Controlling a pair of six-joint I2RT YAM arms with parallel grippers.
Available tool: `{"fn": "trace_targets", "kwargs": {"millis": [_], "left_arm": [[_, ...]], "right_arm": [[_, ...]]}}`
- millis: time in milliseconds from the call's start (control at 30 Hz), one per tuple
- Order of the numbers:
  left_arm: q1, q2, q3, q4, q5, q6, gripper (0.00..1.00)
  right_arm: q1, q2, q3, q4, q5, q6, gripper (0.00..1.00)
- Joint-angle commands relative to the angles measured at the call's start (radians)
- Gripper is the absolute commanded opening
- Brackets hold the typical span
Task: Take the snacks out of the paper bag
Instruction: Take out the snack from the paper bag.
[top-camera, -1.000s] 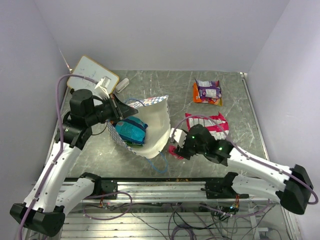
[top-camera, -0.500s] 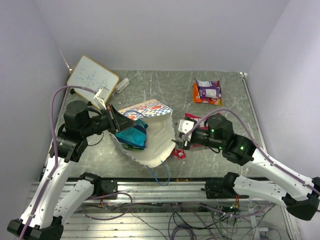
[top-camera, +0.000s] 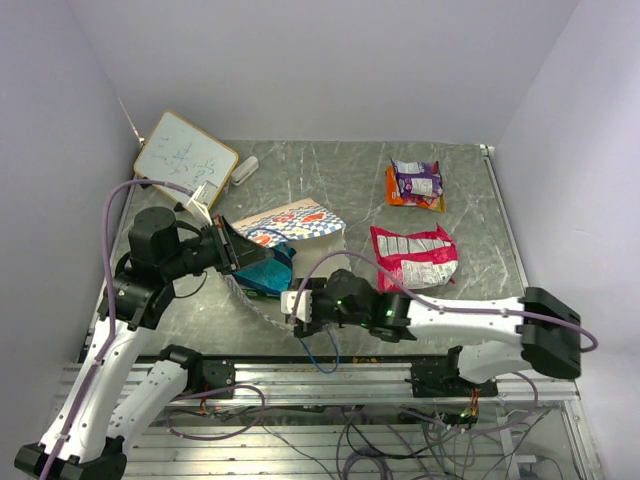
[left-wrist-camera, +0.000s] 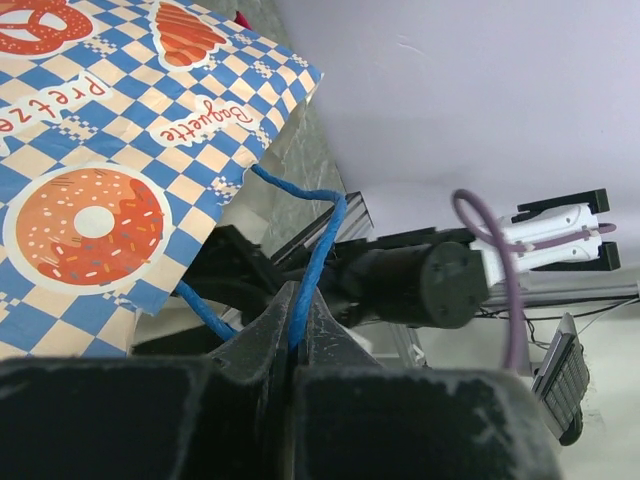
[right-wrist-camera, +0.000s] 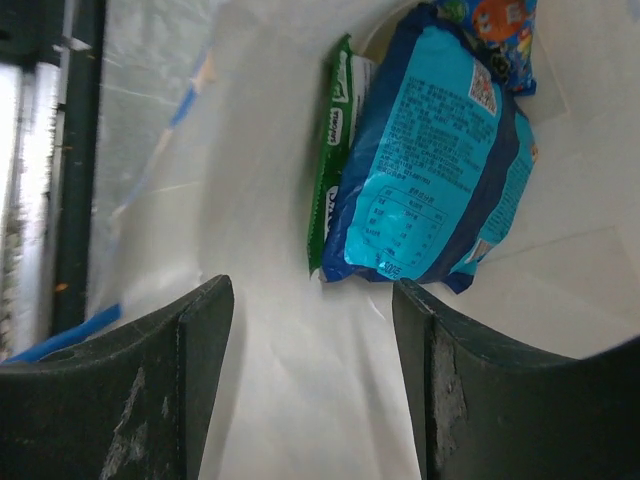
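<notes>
The paper bag (top-camera: 290, 222) lies on its side, checkered face up, mouth toward the near edge. My left gripper (top-camera: 232, 250) is shut on its blue cord handle (left-wrist-camera: 305, 240), which runs between the fingers (left-wrist-camera: 262, 335) next to the checkered paper (left-wrist-camera: 120, 150). My right gripper (right-wrist-camera: 312, 300) is open at the bag's mouth (top-camera: 295, 303), over the white inner paper. Inside lie a blue snack packet (right-wrist-camera: 430, 160), a green one (right-wrist-camera: 338, 150) beside it, and another blue one (right-wrist-camera: 495, 25) behind. A large red-pink packet (top-camera: 413, 255) and an orange and purple pair (top-camera: 415, 183) lie out on the table.
A wooden-framed whiteboard (top-camera: 185, 155) leans at the back left, with a small white object (top-camera: 245, 170) beside it. The bag's second blue cord (top-camera: 322, 350) trails over the metal rail (top-camera: 330, 375) at the near edge. Walls close in on both sides.
My right arm has swung left from beside the red-pink packet to the bag's mouth, and its jaws opened a little wider. The bag still lies on its side, checkered side up. The left grip has held.
</notes>
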Motion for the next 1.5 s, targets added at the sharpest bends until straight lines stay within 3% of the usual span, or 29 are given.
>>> {"fn": "trace_targets", "kwargs": {"millis": [0,300,667,900,1067,1267,1367,1467], "left_arm": [[-0.008,-0.023,0.025,-0.041,0.005,-0.005,0.07],[-0.007,-0.01,0.059,-0.089,0.012,0.009,0.07],[-0.008,0.053,0.107,-0.108,0.021,0.053,0.07],[-0.008,0.036,0.1,-0.117,0.035,0.043,0.07],[-0.008,0.037,0.1,-0.116,0.042,0.044,0.07],[-0.008,0.059,0.118,-0.104,0.055,0.052,0.07],[-0.008,0.074,0.133,-0.116,0.054,0.073,0.07],[-0.008,0.084,0.153,-0.137,0.029,0.099,0.07]], "right_arm": [[0.005,0.123,-0.024,0.29,0.088,-0.02,0.65],[-0.005,0.387,0.051,0.364,0.29,-0.074,0.64],[-0.065,0.422,0.097,0.395,0.274,-0.078,0.49],[-0.123,0.428,0.111,0.437,0.261,-0.001,0.5],[-0.134,0.484,0.11,0.495,0.144,-0.048,0.58],[-0.134,0.571,0.161,0.531,0.135,-0.073,0.62],[-0.138,0.596,0.174,0.516,0.141,-0.09,0.52],[-0.14,0.57,0.158,0.495,0.175,-0.106,0.21]]}}
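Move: From the right hand, just in the paper bag's mouth, the teal snack lies about 14 cm forward, 9 cm to the left and 10 cm lower. The green snack is beside it, some 5 cm nearer the robot; a small blue packet peeks out about 4 cm forward and 8 cm left of the teal snack. From the left hand, which has the bag's blue handle, the teal snack is about 8 cm forward, 4 cm left and 27 cm below. Forward and down into the paper bag, the right hand goes towards the teal snack, some 8 cm down and 12 cm forward in all, drifting about 5 cm left and swinging clockwise by some 15 degrees. On the way it half shuts its fingers and rises a little, reopens them, dips left and pinches the snack's near end. The left hand keeps holding the blue handle, nearly still. ##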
